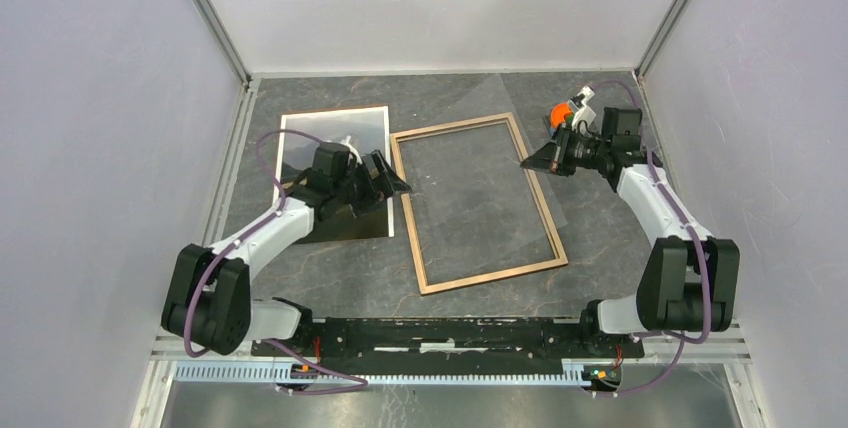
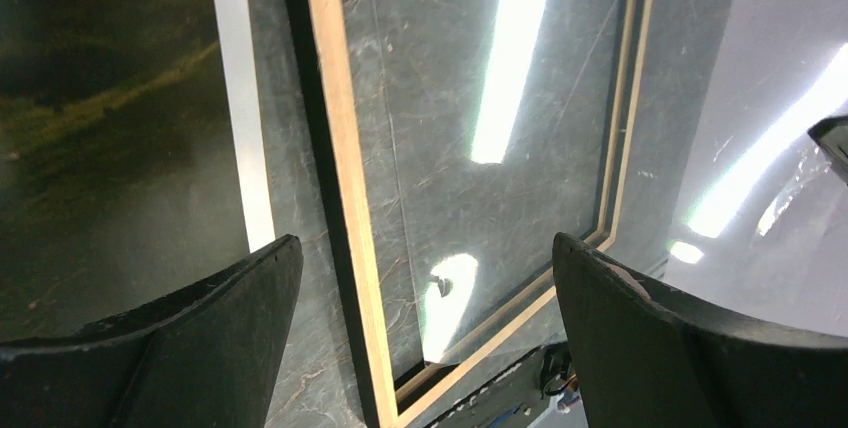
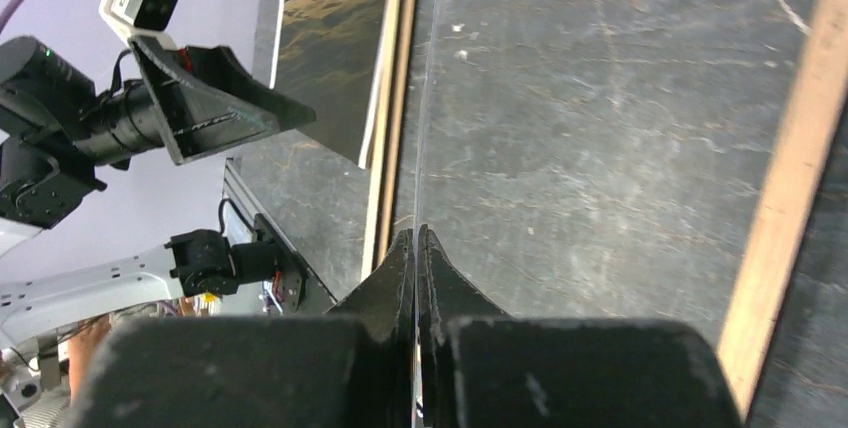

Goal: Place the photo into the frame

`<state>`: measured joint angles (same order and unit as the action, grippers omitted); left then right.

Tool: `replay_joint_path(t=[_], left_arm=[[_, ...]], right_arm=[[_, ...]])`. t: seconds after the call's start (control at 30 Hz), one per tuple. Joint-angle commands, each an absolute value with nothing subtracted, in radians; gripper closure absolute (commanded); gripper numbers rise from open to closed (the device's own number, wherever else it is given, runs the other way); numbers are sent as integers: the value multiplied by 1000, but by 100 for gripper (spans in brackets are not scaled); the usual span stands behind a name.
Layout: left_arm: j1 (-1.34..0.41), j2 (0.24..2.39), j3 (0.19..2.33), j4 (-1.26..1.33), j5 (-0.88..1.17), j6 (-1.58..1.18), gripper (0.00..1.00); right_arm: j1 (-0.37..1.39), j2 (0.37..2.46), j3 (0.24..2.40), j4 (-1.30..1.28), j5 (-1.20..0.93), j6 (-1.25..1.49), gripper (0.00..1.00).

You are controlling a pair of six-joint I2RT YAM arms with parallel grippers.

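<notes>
The frame (image 1: 490, 276) lies flat mid-table, its light wood rim up, the dark tabletop showing through it. The photo (image 1: 350, 126), a dark landscape print with a white border, lies flat just left of it, partly under my left arm. My left gripper (image 1: 395, 176) hovers open over the frame's left rim (image 2: 340, 148), next to the photo's edge (image 2: 110, 98), holding nothing (image 2: 422, 243). My right gripper (image 1: 527, 162) is at the frame's right rim, shut (image 3: 415, 233) on the edge of a clear sheet (image 3: 428, 98) that lies over the frame (image 2: 500, 98).
A small grey plate with an orange piece (image 1: 565, 113) sits at the back right, just behind my right gripper. White walls close in the table on three sides. The arms' base rail (image 1: 450, 333) runs along the near edge.
</notes>
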<state>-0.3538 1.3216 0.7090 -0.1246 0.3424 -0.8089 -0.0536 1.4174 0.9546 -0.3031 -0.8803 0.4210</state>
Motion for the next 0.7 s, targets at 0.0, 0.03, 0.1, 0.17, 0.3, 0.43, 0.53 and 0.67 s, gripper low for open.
replay_joint_path(t=[0.0,0.03,0.1,0.17,0.3,0.43,0.53,0.67], left_arm=[[-330,1263,827,-207,301,-693,0],[-325,1256,851,-234,290,-676,0],[-315,1237,891,-280,264,-646,0],[-309,1218,936,-329,227,-615,0],[-301,1197,1014,-423,151,-551,0],[-297,1183,1040,-449,125,-531,0],[-298,1174,1036,-447,128,-538,0],[-298,1169,1024,-442,135,-539,0]], right_arm=[[41,1340,1052,-307,-874,494,100],[63,1332,1072,-314,-868,506,100],[106,1314,1108,-311,-861,544,100],[132,1296,1141,-308,-842,582,100],[170,1267,1175,-296,-817,642,100],[196,1252,1138,-206,-818,733,100],[199,1253,1050,-93,-822,803,100],[196,1288,955,-8,-808,826,100]])
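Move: The right hand already grips a clear sheet hanging over the empty frame. From that hand, the frame's middle is about 8 cm back, 6 cm left and 15 cm below; the photo lies some 37 cm left and 2 cm back, and the orange toy about 11 cm ahead and 11 cm right. From the open left hand, the frame's middle is roughly 18 cm right and 1 cm back, the photo about 12 cm left and 4 cm ahead. Up and to its left goes the right hand, rising nearly 12 cm before dipping slightly and drifting a little back, so it carries the still-pinched clear sheet higher over the far part of the frame; its fingertips tilt up some 10 degrees. Wide open, the left hand climbs about 10 cm clear of the frame, shifting left and forward, fingers tipping up. ##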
